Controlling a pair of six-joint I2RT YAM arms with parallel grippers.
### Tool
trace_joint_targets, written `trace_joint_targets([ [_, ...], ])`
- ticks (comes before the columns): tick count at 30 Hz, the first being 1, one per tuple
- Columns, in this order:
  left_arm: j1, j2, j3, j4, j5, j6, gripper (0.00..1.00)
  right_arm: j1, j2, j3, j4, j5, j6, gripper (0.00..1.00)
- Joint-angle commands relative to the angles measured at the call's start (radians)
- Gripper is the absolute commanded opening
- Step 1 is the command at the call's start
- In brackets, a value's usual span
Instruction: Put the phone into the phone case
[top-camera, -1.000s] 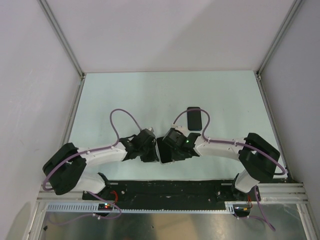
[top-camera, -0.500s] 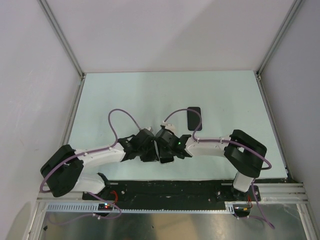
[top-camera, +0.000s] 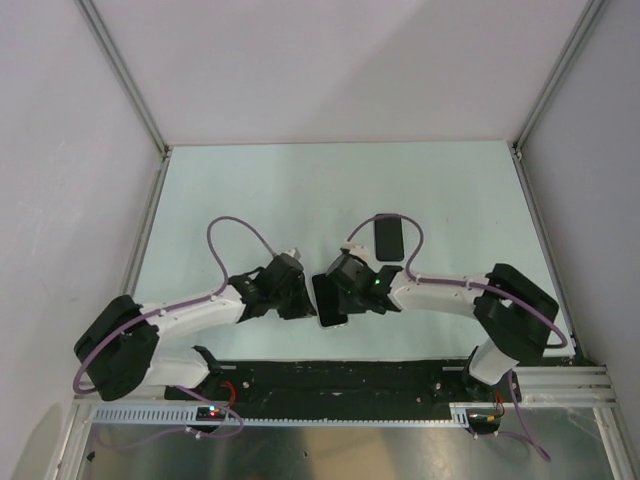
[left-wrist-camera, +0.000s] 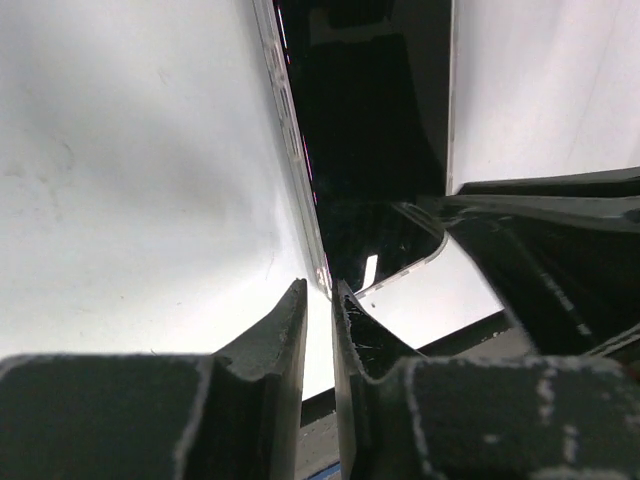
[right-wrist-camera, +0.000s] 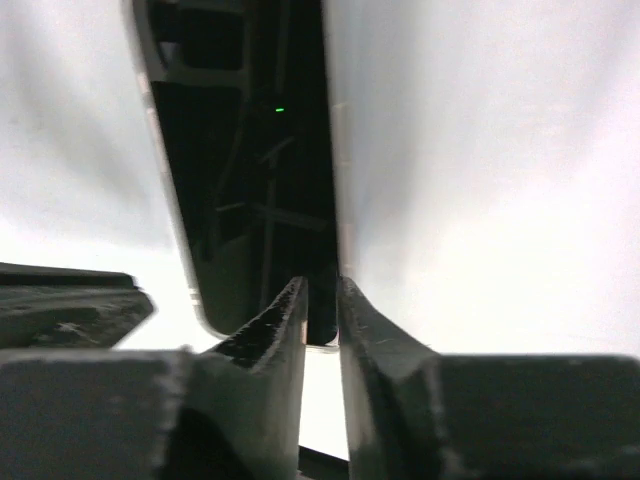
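Note:
The phone (top-camera: 328, 300) lies flat near the table's front, between my two grippers. In the left wrist view its glossy dark screen (left-wrist-camera: 370, 150) sits inside the clear rim of the phone case (left-wrist-camera: 290, 120). My left gripper (left-wrist-camera: 320, 290) is slightly open just off that rim's lower corner, and from above the left gripper (top-camera: 306, 300) is on the slab's left. My right gripper (right-wrist-camera: 322, 292) has its fingers over the phone's (right-wrist-camera: 250, 170) black end; the phone case (right-wrist-camera: 152, 130) edges it. From above the right gripper (top-camera: 340, 297) is on the slab's right.
A flat black rounded rectangle (top-camera: 388, 237) lies on the pale table (top-camera: 250, 190) behind the right wrist. Purple cables loop over both arms. White walls stand left, right and back. A black rail (top-camera: 340, 385) runs along the near edge.
The right arm had leaned left into the slab half a second ago and has drawn back right. The left arm's elbow slid down and left. The slab stays between the grippers.

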Motion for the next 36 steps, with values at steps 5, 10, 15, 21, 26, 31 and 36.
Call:
trace_joint_targets([
  [5, 0.090, -0.086, 0.058, -0.046, -0.047, 0.032, 0.28, -0.037, -0.146, 0.046, -0.122, 0.121, -0.166, 0.73],
  [10, 0.203, -0.164, 0.076, -0.101, -0.100, 0.060, 0.69, -0.011, -0.081, 0.057, -0.076, 0.097, -0.221, 0.93],
  [15, 0.327, -0.246, 0.103, -0.162, -0.129, 0.093, 0.98, 0.024, 0.001, 0.105, -0.060, 0.087, -0.256, 0.97],
  [21, 0.393, -0.279, 0.113, -0.193, -0.121, 0.134, 1.00, 0.060, 0.063, 0.150, -0.056, 0.078, -0.264, 0.98],
  [26, 0.403, -0.281, 0.101, -0.195, -0.112, 0.136, 1.00, 0.070, 0.098, 0.169, -0.062, 0.070, -0.254, 0.98],
  [31, 0.405, -0.285, 0.099, -0.195, -0.108, 0.143, 1.00, 0.076, 0.142, 0.193, -0.091, 0.089, -0.237, 0.98],
  [36, 0.407, -0.291, 0.095, -0.195, -0.101, 0.145, 1.00, 0.085, 0.177, 0.231, -0.158, 0.152, -0.212, 0.98],
])
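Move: The phone, lying in its case, has its middle about 5 cm ahead of my right hand, 3 cm to its left and 2 cm below, with my closed fingers at its near right corner. From my left hand, at the near left corner, that middle is some 5 cm ahead, 4 cm to the right and 2 cm down. A second black phone lies about 22 cm ahead of my right hand and 11 cm to its right. I take my left hand off the near left corner, about 10 cm left, 8 cm forward and 7 cm up, opening it wide and turning it some 20 degrees counter-clockwise. My right hand lifts off the near right corner, up about 4 cm and a little right and forward while opening wide, then eases left and back and sinks about 5 cm, turning counter-clockwise, until its fingers straddle the cased phone's near end. ##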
